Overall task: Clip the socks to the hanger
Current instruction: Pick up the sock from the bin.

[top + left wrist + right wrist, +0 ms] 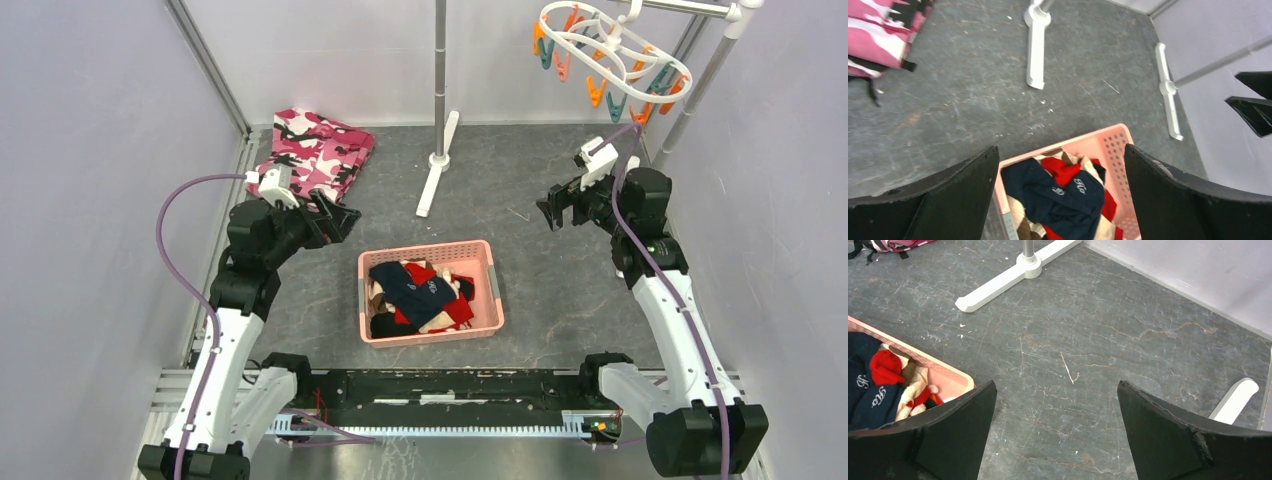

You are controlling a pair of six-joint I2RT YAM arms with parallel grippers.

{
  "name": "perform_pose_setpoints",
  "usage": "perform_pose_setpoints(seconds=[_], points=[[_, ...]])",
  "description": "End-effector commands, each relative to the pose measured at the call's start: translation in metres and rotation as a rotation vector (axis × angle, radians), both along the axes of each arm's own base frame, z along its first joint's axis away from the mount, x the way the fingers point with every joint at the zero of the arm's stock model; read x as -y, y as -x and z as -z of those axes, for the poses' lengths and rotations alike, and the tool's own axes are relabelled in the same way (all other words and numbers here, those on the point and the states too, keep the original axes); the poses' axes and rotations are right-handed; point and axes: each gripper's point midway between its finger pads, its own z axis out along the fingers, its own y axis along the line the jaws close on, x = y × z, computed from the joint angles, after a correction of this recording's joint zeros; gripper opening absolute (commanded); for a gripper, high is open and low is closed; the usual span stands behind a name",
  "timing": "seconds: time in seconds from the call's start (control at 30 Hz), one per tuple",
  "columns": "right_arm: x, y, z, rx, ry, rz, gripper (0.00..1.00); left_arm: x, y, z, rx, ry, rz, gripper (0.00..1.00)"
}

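The socks [420,290], a heap of navy, red, beige and black ones, lie in a pink basket [494,285] at the middle of the table. The hanger [610,45], a white ring with orange and teal clips, hangs at the back right. My left gripper [345,218] hovers open to the upper left of the basket. In its wrist view the socks [1063,195] and basket [1113,145] show between and beyond the open left gripper [1060,147]. My right gripper [550,210] is open to the basket's upper right. The right gripper [1056,382] holds nothing, over bare floor, with the socks [873,390] at the left.
A folded pink camouflage cloth [312,150] lies at the back left. A grey rack pole [440,70] rises from a white foot [437,170] behind the basket. A second pole [700,85] stands at the right under the hanger. Walls close in on both sides.
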Motion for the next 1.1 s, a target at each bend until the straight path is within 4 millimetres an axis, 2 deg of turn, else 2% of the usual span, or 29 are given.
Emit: perform_pose_setpoints(seconds=[0.0,0.23,0.33,0.43,0.6,0.7,0.8,0.87,0.9,0.97,1.0,1.07], points=[[0.004,0.001,-0.008,0.020,-0.020,0.029,0.98,0.022,0.006,-0.031,0.026,0.124,0.106,1.00],[-0.013,0.008,-0.013,0.052,-0.007,-0.104,0.98,0.043,0.009,-0.023,-0.009,0.258,0.207,1.00],[-0.037,0.023,-0.010,0.092,0.045,-0.320,0.98,0.045,0.009,-0.020,-0.020,0.249,0.235,1.00],[-0.055,0.038,0.007,0.068,0.134,-0.528,0.98,0.045,0.010,-0.019,-0.014,0.192,0.251,1.00],[-0.066,0.030,0.028,-0.094,0.110,-0.650,0.98,0.055,0.011,-0.032,0.032,0.008,0.236,1.00],[-0.067,0.019,0.029,-0.024,0.130,-0.634,0.98,0.064,0.011,-0.030,0.054,-0.111,0.212,1.00],[-0.063,0.015,0.032,0.098,0.206,-0.551,0.98,0.075,0.013,-0.019,0.061,-0.107,0.243,1.00],[-0.073,0.029,0.034,0.101,0.150,-0.622,0.98,0.090,0.015,-0.019,0.093,-0.022,0.300,1.00],[-0.081,0.037,0.036,0.074,0.105,-0.678,0.98,0.096,0.016,-0.012,0.072,0.020,0.313,1.00],[-0.100,0.057,0.042,0.023,-0.002,-0.868,0.98,0.115,0.019,-0.014,0.085,0.130,0.393,1.00],[-0.105,0.065,0.049,-0.007,-0.004,-0.925,0.98,0.122,0.017,-0.012,0.075,0.156,0.422,1.00],[-0.114,0.067,0.061,-0.012,0.067,-0.967,0.94,0.131,0.013,-0.001,0.031,0.158,0.457,0.95]])
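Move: The navy sock on top of the pile in the bin lies about 15 cm right of the left hand, 8 back and some 20 below; from the right hand, roughly 29 cm left, 9 back and 20 below. The bin's middle is 4 cm right of that sock. In the bin, the red-and-cream sock lies 10 cm right of the navy one and 4 nearer the bases, the black sock 5 left of it and 7 nearer. The socks in the bin are approached from both sides, fingers staying wide open. The left hand swings about 10 cm right towards the bin's far left corner, rises briefly and dips again, turning clockwise some 20 degrees. The right hand, setting off slightly later, goes left, down and back while turning counter-clockwise about 45 degrees to face the bin. ##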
